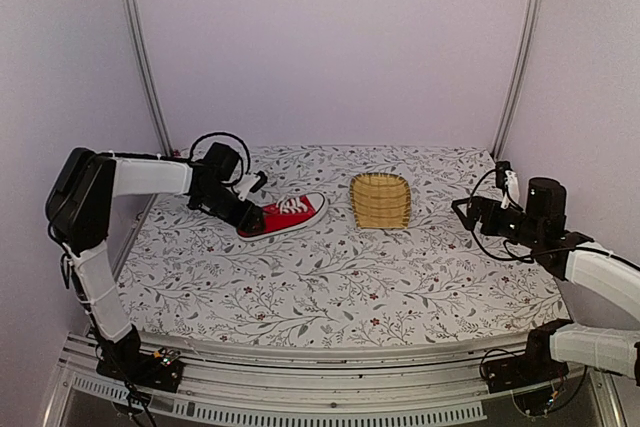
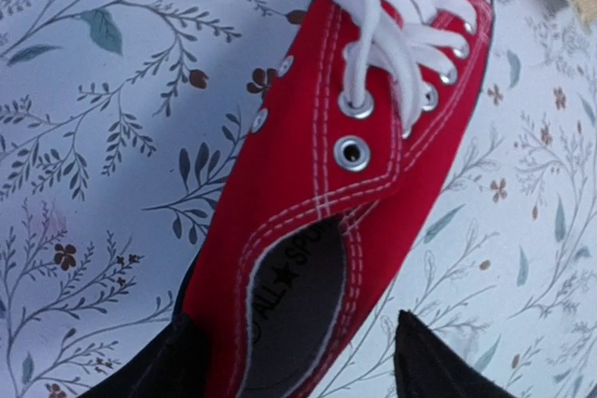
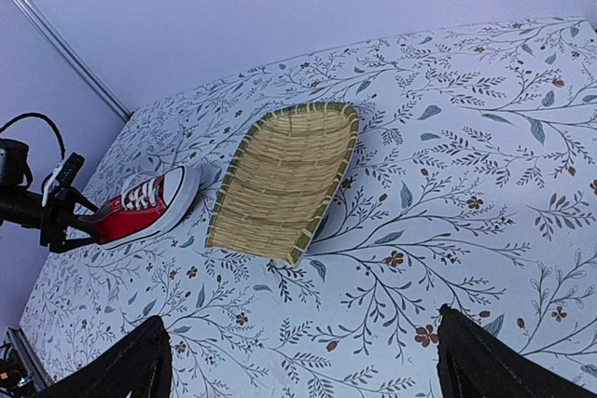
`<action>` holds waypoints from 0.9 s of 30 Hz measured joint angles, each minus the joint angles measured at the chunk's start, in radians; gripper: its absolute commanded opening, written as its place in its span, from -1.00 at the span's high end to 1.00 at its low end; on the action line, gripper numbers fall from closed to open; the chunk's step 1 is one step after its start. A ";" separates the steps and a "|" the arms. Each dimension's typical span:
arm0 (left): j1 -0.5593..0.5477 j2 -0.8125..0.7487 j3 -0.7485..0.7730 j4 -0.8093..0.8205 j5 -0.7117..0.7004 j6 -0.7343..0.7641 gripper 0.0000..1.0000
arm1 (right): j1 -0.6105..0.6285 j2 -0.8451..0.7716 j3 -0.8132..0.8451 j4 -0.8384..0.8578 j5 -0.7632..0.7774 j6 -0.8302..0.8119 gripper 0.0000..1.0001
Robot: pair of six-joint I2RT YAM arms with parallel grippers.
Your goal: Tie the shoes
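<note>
The red shoe with white laces and a white toe cap lies on the floral table at the left, toe pointing right. My left gripper is at its heel. In the left wrist view the shoe fills the frame and the gripper stands open astride the heel opening. One finger is against the shoe's left side; the other is apart from it on the right. The laces are threaded and their ends trail loose. My right gripper hovers open and empty at the far right, with the same gripper above bare tablecloth.
A yellow woven basket lies right of the shoe's toe, and the basket sits between the shoe and my right gripper. Purple walls and metal posts enclose the table.
</note>
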 measured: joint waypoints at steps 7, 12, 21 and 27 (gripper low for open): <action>-0.088 -0.013 -0.010 -0.019 -0.162 0.005 0.89 | 0.000 -0.011 -0.030 0.008 -0.004 0.000 -0.98; -0.136 -0.044 -0.023 -0.043 -0.134 -0.038 1.00 | 0.000 -0.023 -0.035 0.008 -0.003 0.000 -0.98; -0.098 -0.235 -0.087 -0.052 0.103 -0.282 1.00 | 0.000 -0.022 -0.034 0.008 -0.008 0.008 -0.98; 0.103 -0.486 -0.170 0.097 0.290 -0.533 1.00 | 0.000 -0.022 -0.030 0.001 -0.012 0.015 -0.98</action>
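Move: Just beyond the left fingers, which straddle its heel end, the red shoe has its middle about 4 cm ahead, 8 cm to the right and 1 cm lower. Its white laces are some 6 cm ahead and 11 cm to the right, about 2 cm higher than this hand. The woven basket lies roughly 11 cm ahead and 38 cm right. From the right hand, the shoe is about 50 cm left, 11 cm ahead and 14 cm below. Closing fully from a wide gap, the left fingers pinch the shoe's collar wall near the heel, on the side towards the base, while the hand draws back and somewhat right. Still gripping, it then rises quickly, about 16 cm, swinging back left and a little forward as the wrist rolls some 35 degrees so the fingers tip towards the right. ##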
